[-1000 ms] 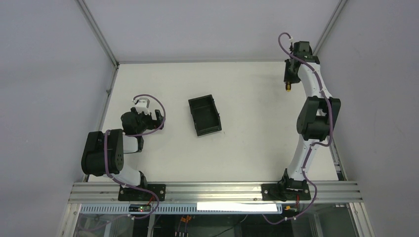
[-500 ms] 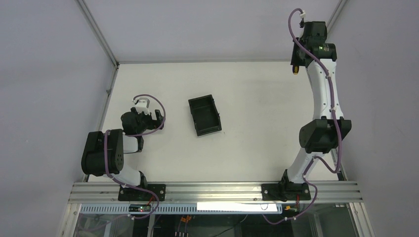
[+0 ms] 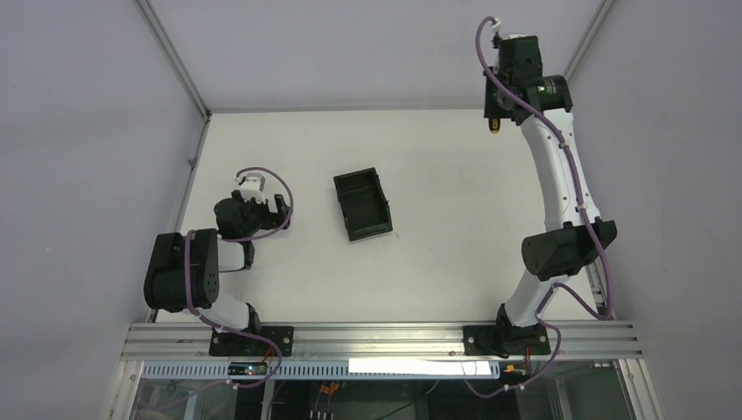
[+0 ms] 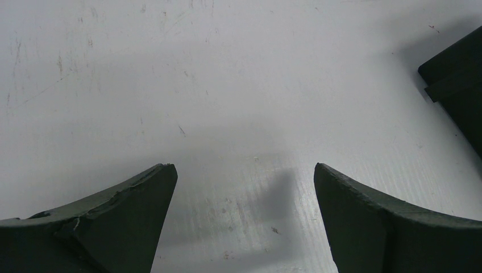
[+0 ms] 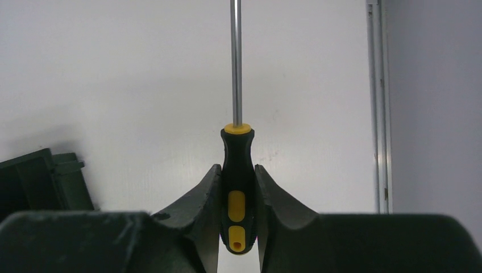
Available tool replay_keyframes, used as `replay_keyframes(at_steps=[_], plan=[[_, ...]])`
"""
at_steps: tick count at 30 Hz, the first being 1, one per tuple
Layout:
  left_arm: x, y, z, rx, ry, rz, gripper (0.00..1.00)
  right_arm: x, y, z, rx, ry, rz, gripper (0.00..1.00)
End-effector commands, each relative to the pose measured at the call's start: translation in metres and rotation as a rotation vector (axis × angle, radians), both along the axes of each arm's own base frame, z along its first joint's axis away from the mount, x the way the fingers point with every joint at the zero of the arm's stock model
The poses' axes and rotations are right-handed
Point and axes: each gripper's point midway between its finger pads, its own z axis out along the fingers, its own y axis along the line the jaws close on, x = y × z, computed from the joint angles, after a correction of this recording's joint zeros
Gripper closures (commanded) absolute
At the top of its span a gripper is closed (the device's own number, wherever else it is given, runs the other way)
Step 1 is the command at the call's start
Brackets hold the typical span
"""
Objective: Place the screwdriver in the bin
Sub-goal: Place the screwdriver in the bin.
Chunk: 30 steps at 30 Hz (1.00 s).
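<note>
My right gripper (image 5: 237,169) is shut on the black and yellow handle of the screwdriver (image 5: 237,170), whose thin metal shaft points straight away from the wrist. From above, that gripper (image 3: 496,118) hangs high over the table's far right with the screwdriver's yellow end (image 3: 495,129) just showing. The black bin (image 3: 362,205) sits open-topped mid-table, well to the left of it, and its corner shows as the bin (image 5: 40,176) in the right wrist view. My left gripper (image 4: 244,170) is open over bare table, with the bin's edge (image 4: 455,85) off to its right.
The left arm (image 3: 188,271) is folded at the near left. A metal frame post (image 5: 378,108) runs along the table's right edge beside the wall. An aluminium rail (image 3: 376,337) carries both arm bases at the near edge.
The right arm has risen and stretched upward, then swung its gripper left with the screwdriver still held. The left arm and the bin have not moved.
</note>
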Motion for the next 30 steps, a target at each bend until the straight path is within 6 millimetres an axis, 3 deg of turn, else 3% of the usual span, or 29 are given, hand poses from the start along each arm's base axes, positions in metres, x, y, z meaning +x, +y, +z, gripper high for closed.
replay_keyframes(at_steps=[1, 17, 25, 30], plan=[[0.008, 0.001, 0.019, 0.011, -0.067, -0.005, 0.01, -0.020, 0.040, 0.024, 0.021, -0.070, 0.035, 1.00], [0.008, 0.001, 0.019, 0.011, -0.067, -0.005, 0.01, -0.054, 0.209, 0.030, 0.086, -0.113, 0.294, 1.00], [0.009, 0.001, 0.019, 0.011, -0.067, -0.004, 0.01, -0.072, 0.275, 0.032, 0.170, -0.138, 0.376, 1.00], [0.008, 0.001, 0.019, 0.011, -0.067, -0.005, 0.01, -0.078, 0.296, 0.024, 0.191, -0.136, 0.399, 1.00]])
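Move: The right hand already holds the screwdriver by its handle, shaft pointing away from the base, high over the table. The bin it is bound for lies about 35 cm to its left, some 5 cm nearer the base and roughly 30 cm below. From the idle left hand, the bin lies about 23 cm to the right, only a centimetre or so farther out and about 3 cm lower. Keeping its pinch on the screwdriver handle, the right hand sweeps left across the table towards the bin, nearly 30 cm, while drawing back some 8 cm towards the base and staying at almost the same height. As it swings across, the wrist turns about 25 degrees counter-clockwise, bringing the shaft nearly into line with the bin's long side; the hand is slowing by the end, high and close to being over the bin, with the fingers still shut. ##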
